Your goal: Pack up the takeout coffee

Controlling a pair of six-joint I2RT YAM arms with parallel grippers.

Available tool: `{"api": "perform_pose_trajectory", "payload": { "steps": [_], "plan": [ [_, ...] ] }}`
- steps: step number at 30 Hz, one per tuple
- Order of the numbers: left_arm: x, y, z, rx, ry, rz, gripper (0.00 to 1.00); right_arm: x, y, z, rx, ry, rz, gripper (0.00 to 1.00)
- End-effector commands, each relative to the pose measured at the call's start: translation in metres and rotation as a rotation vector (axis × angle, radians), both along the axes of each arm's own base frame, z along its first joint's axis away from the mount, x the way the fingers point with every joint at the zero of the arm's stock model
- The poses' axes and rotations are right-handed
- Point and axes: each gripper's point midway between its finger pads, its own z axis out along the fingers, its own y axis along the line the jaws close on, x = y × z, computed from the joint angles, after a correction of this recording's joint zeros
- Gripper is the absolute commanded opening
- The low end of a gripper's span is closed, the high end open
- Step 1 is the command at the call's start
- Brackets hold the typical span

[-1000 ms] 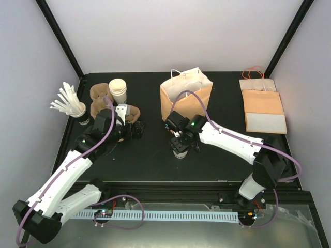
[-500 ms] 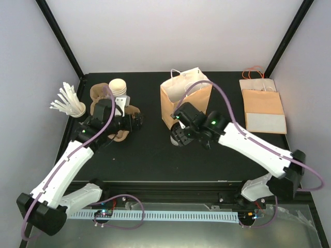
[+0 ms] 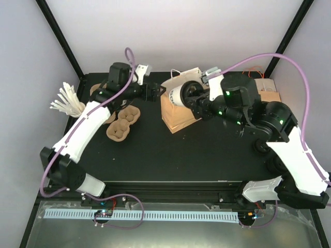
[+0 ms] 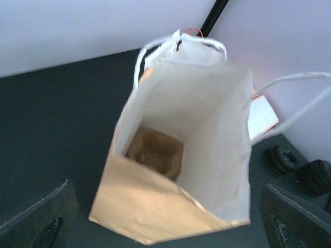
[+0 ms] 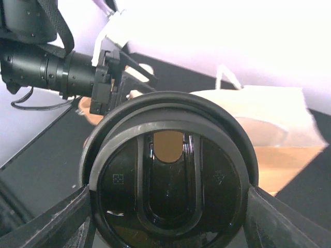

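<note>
The takeout coffee (image 3: 176, 95), a white cup with a black lid (image 5: 168, 181), hangs tilted over the mouth of the brown paper bag (image 3: 181, 113). My right gripper (image 3: 187, 96) is shut on it, and the lid fills the right wrist view between the fingers (image 5: 289, 222). My left gripper (image 3: 154, 93) hovers open just left of the bag's top. In the left wrist view I look down into the open bag (image 4: 217, 155), where a brown cup carrier (image 4: 155, 150) lies on the bottom. The left gripper (image 4: 165, 212) holds nothing.
A dark cup of white stirrers (image 3: 67, 103) stands at the far left. Brown cup carriers (image 3: 121, 124) lie left of the bag. Flat paper bags (image 3: 269, 95) at the back right are mostly hidden by my right arm.
My right arm has lifted the coffee off the table and up over the bag. My left arm has swung from the cup carriers to the bag's upper left.
</note>
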Motion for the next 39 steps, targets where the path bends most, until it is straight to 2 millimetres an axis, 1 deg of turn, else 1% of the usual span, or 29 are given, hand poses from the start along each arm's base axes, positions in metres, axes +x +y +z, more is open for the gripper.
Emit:
{"api": "perform_pose_trajectory", "payload": {
  "steps": [1,4,6,7,10,13,18,20,21,22,24,26,27,28,30,33,36,39],
  "plan": [
    [0.032,-0.016,0.025,0.069,-0.183,-0.098,0.98,0.015,-0.038,0.015,-0.047,-0.069,-0.175,0.57],
    [0.056,-0.024,0.034,0.106,-0.244,-0.114,0.93,0.017,-0.057,0.022,-0.036,-0.111,-0.254,0.56],
    [0.074,-0.028,0.036,0.136,-0.268,-0.11,0.89,0.015,-0.066,0.025,-0.027,-0.131,-0.281,0.56],
    [0.08,-0.031,0.037,0.145,-0.281,-0.117,0.87,0.014,-0.07,0.022,-0.029,-0.138,-0.292,0.56],
    [0.095,-0.04,0.039,0.165,-0.339,-0.144,0.84,0.007,-0.082,0.027,0.005,-0.169,-0.305,0.56],
    [0.103,-0.052,0.033,0.19,-0.383,-0.185,0.83,-0.003,-0.092,0.031,0.04,-0.176,-0.304,0.56],
    [0.098,-0.078,0.023,0.18,-0.408,-0.315,0.81,-0.013,-0.102,0.034,0.064,-0.184,-0.297,0.55],
    [0.1,-0.085,0.022,0.165,-0.424,-0.33,0.79,-0.015,-0.105,0.036,0.071,-0.194,-0.297,0.55],
    [0.104,-0.088,0.021,0.156,-0.432,-0.328,0.76,-0.017,-0.106,0.038,0.079,-0.201,-0.296,0.54],
    [0.108,-0.091,0.021,0.146,-0.443,-0.328,0.71,-0.017,-0.107,0.039,0.084,-0.206,-0.295,0.54],
    [0.119,-0.097,0.023,0.132,-0.455,-0.324,0.51,-0.019,-0.108,0.04,0.094,-0.209,-0.291,0.54],
    [0.122,-0.104,0.03,0.111,-0.454,-0.352,0.25,-0.02,-0.109,0.039,0.095,-0.207,-0.29,0.54],
    [0.12,-0.107,0.035,0.091,-0.456,-0.375,0.13,-0.021,-0.11,0.039,0.093,-0.205,-0.289,0.53],
    [0.116,-0.11,0.042,0.067,-0.468,-0.397,0.03,-0.022,-0.11,0.038,0.093,-0.205,-0.288,0.53],
    [0.104,-0.113,0.055,0.015,-0.488,-0.445,0.02,-0.023,-0.11,0.038,0.091,-0.209,-0.28,0.52],
    [0.079,-0.114,0.08,-0.059,-0.513,-0.509,0.02,-0.025,-0.11,0.04,0.095,-0.218,-0.267,0.51],
    [0.054,-0.108,0.101,-0.09,-0.525,-0.539,0.02,-0.028,-0.107,0.048,0.132,-0.23,-0.239,0.51],
    [0.032,-0.1,0.109,-0.107,-0.51,-0.55,0.02,-0.033,-0.098,0.055,0.172,-0.239,-0.187,0.51]
  ]
}}
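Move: The bag's far handle, standing up at the left, is about 12 cm ahead of the left hand, 8 cm to its right and a touch lower. The bag's middle lies some 11 cm ahead, 12 cm right and 18 cm down, and the lidded cup in the right hand roughly 10 cm back, 7 cm right and 8 cm up. From the right hand, the bag's middle is about 20 cm ahead, 1 cm left and 28 cm below. The left hand's open fingers reach about 13 cm forward and 10 cm to the right and shut on the far paper handle, then draw it back about 4 cm and up as much; the wrist swings clockwise and tips up, some 25 degrees each. Meanwhile the right hand, still gripping the lidded cup, clears off about 10 cm to the right, away from the bag, rising slightly. ##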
